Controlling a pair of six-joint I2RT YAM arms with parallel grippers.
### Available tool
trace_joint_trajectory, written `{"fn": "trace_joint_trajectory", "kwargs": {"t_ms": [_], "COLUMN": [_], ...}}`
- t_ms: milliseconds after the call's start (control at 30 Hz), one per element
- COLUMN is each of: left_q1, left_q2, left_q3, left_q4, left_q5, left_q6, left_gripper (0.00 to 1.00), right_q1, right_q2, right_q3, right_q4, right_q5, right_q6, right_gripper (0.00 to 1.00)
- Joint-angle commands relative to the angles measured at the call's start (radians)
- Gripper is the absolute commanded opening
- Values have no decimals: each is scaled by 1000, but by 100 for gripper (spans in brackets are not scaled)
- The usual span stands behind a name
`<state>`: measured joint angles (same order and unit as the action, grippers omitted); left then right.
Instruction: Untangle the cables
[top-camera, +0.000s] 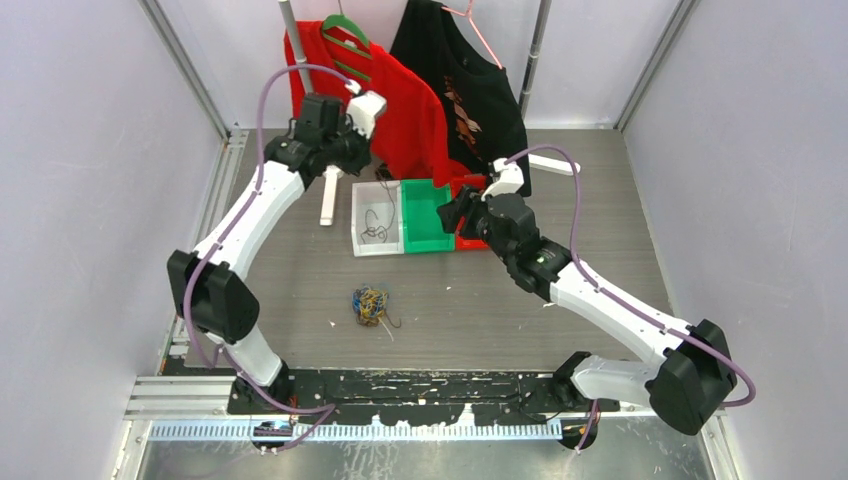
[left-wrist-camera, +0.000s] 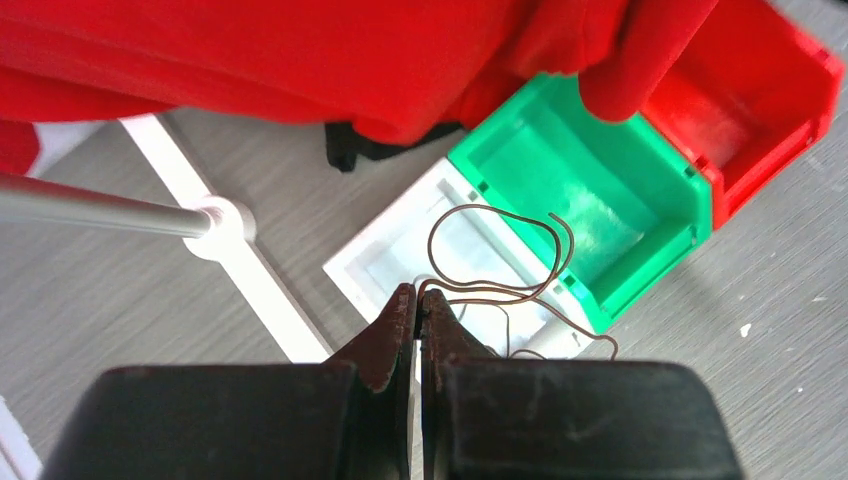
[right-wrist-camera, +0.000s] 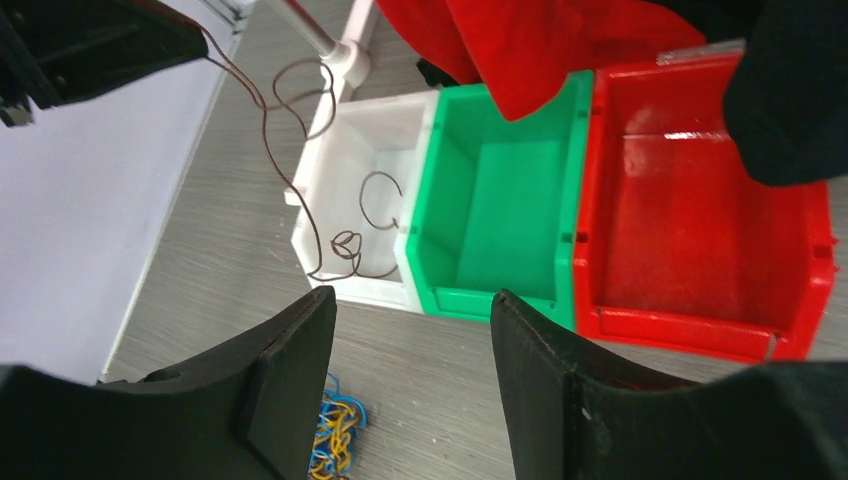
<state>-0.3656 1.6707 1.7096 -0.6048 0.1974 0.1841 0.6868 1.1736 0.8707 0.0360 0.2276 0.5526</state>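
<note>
The cables form a small blue, yellow and dark clump (top-camera: 370, 305) on the grey table, between the two arms; the right wrist view catches it low down (right-wrist-camera: 335, 430). My left gripper (left-wrist-camera: 417, 295) is raised at the back left and shut on one thin brown cable strand (left-wrist-camera: 480, 207). That strand (right-wrist-camera: 291, 180) hangs down in loops into the white bin (right-wrist-camera: 370, 105). My right gripper (right-wrist-camera: 412, 300) hovers open in front of the bins with nothing between its fingers.
The white bin (top-camera: 360, 215), a green bin (top-camera: 425, 240) and a red bin (top-camera: 470, 242) stand in a row at the back. A red shirt (top-camera: 400, 110) and a black shirt (top-camera: 460, 80) hang over them. A white stand base (top-camera: 329, 195) lies left of the bins.
</note>
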Motion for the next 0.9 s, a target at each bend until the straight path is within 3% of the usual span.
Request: {"fn": "trace_joint_trajectory", "kwargs": {"t_ms": [0,333,600,633,767,867], "left_q1": [-18,-21,-23,-24,-24,-23], "left_q2": [31,180,230,235,243,232], "left_q3": [-38,-95,-137,-139,-108,-55], "left_q4": [42,111,197,193,108,-4], "left_q5": [-43,-184,-215,-217,-196,-133], "left_q6": [85,274,325,332,339,339], "left_gripper": [0,0,0,3,35,49], "right_q1": [-7,-11,-12,-12,-13,-12], "right_q2": [-53,-72,-67,-67,-71,-67], "right_q3": [-17,-34,-45,-45,-40,-25], "right_q4": [-26,-84,-90,-93,-104,-118], "right_q5": [25,23,11,10,5,-2], "right_q6": [1,4,10,12,6,-4], "right_gripper": [63,62,61,61,61,61]}}
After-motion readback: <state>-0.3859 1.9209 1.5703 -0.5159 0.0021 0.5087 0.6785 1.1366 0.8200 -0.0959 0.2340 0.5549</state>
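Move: The left hand still pinches the brown cable, which trails into the white bin; the bin's middle lies about 4 cm back, 3 cm to the right and some 25 cm below the hand. The green bin stands 10 cm to the right of the white one, the garment-stand foot about 6 cm ahead and 6 cm left of the hand, and the tangled cable pile some 22 cm back and 1 cm right, on the table. From the right hand the white bin is about 6 cm ahead, 18 cm left and 22 cm down. Keeping its pinch on the brown cable, the left hand lowers it about 16 cm towards the white bin, easing some 3 cm forward and 3 cm left while the wrist rolls about 25 degrees so the fingers point more steeply down. Near the bottom the fingers open to almost half and let go of the cable above the bin's left side. The empty, open right hand sinks about 4 cm and draws slightly back and right, away from the bin. ##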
